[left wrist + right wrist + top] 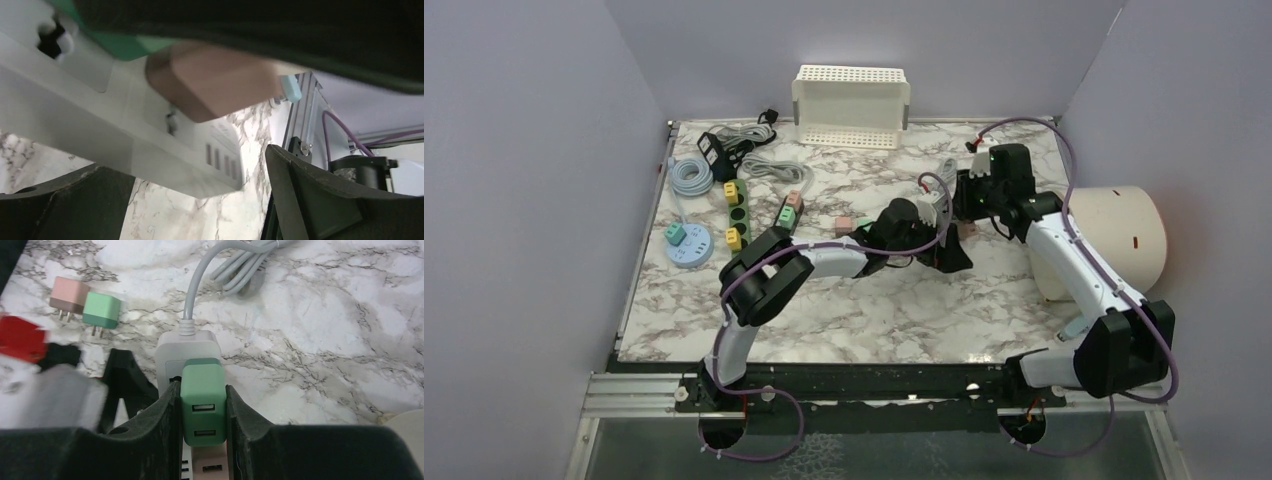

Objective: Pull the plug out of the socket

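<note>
A green plug point(202, 400) sits in a white power strip, the socket point(172, 347), and a pink plug point(210, 467) sits just in front of it. My right gripper point(202, 412) is shut on the green plug, one finger pressed to each side. In the left wrist view the socket point(100, 135) runs across with the pink plug point(215, 87) standing on it. My left gripper point(190, 200) is open, its fingers wide apart at the strip's end and not touching it. From above, both grippers point(944, 250) point(972, 195) meet mid-table and hide the strip.
A loose pink plug point(69, 296) and a loose green one point(101, 311) lie beside the strip's grey cable point(200, 285). At the left are a round blue hub point(690, 245), a green strip point(736, 212) and coiled cables point(689, 175). A white basket point(851, 105) stands at the back.
</note>
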`<control>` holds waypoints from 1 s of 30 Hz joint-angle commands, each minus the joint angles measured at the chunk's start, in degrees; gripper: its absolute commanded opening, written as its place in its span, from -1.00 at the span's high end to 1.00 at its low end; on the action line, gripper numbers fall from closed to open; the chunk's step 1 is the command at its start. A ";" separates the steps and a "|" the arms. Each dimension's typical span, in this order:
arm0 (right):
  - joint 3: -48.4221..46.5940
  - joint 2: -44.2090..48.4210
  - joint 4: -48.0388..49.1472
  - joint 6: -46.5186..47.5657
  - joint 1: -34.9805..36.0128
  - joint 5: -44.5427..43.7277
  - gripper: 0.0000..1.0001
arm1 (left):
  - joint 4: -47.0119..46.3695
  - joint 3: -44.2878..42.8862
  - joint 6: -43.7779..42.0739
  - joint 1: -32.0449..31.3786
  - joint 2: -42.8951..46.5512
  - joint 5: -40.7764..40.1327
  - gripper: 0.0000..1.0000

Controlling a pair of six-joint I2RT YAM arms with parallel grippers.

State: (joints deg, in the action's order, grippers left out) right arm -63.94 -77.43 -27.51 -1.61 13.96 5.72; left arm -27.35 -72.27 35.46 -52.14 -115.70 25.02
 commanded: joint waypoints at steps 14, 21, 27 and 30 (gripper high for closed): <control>-1.80 8.25 0.90 -3.23 0.37 3.34 0.98 | -9.16 0.99 -3.56 -0.10 0.39 -2.60 -0.07; -2.77 9.93 1.48 -3.10 0.41 5.57 0.98 | -9.14 -0.24 -1.39 3.80 -1.03 -0.24 1.00; -0.88 18.24 9.83 -2.01 0.37 16.23 0.98 | -6.00 -5.74 -3.25 9.86 -0.71 2.06 1.00; 1.13 22.13 13.19 -2.28 0.37 16.95 0.98 | 0.53 -13.12 -8.71 11.79 -0.62 3.56 1.00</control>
State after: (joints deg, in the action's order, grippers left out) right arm -64.14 -61.06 -22.52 -4.05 13.93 17.26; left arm -26.98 -75.11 34.44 -43.09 -118.32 26.11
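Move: The strip I'm about to grip hangs off the green plug in my right fingers. Its middle is about 5 cm ahead of my left hand, 3 cm right and 3 cm up, and from my right hand 1 cm back, level sideways and some 5 cm down. From my left hand, the green plug is roughly 7 cm ahead, 3 right, 7 up; the strip's pink plug is 4 ahead, 4 right, 4 up; a loose green plug lies 3 ahead, 18 left, 12 down. I dip my open left hand about 3 cm at the strip's lower end, pinch the strip front and back, then carry it some 8 cm forward and 5 cm left. My right hand keeps its hold on the green plug, rising about 12 cm overall, with most of that in the later half, easing back 4 cm and left 3 cm as its fingers tip up some 20 degrees away from the strip. ##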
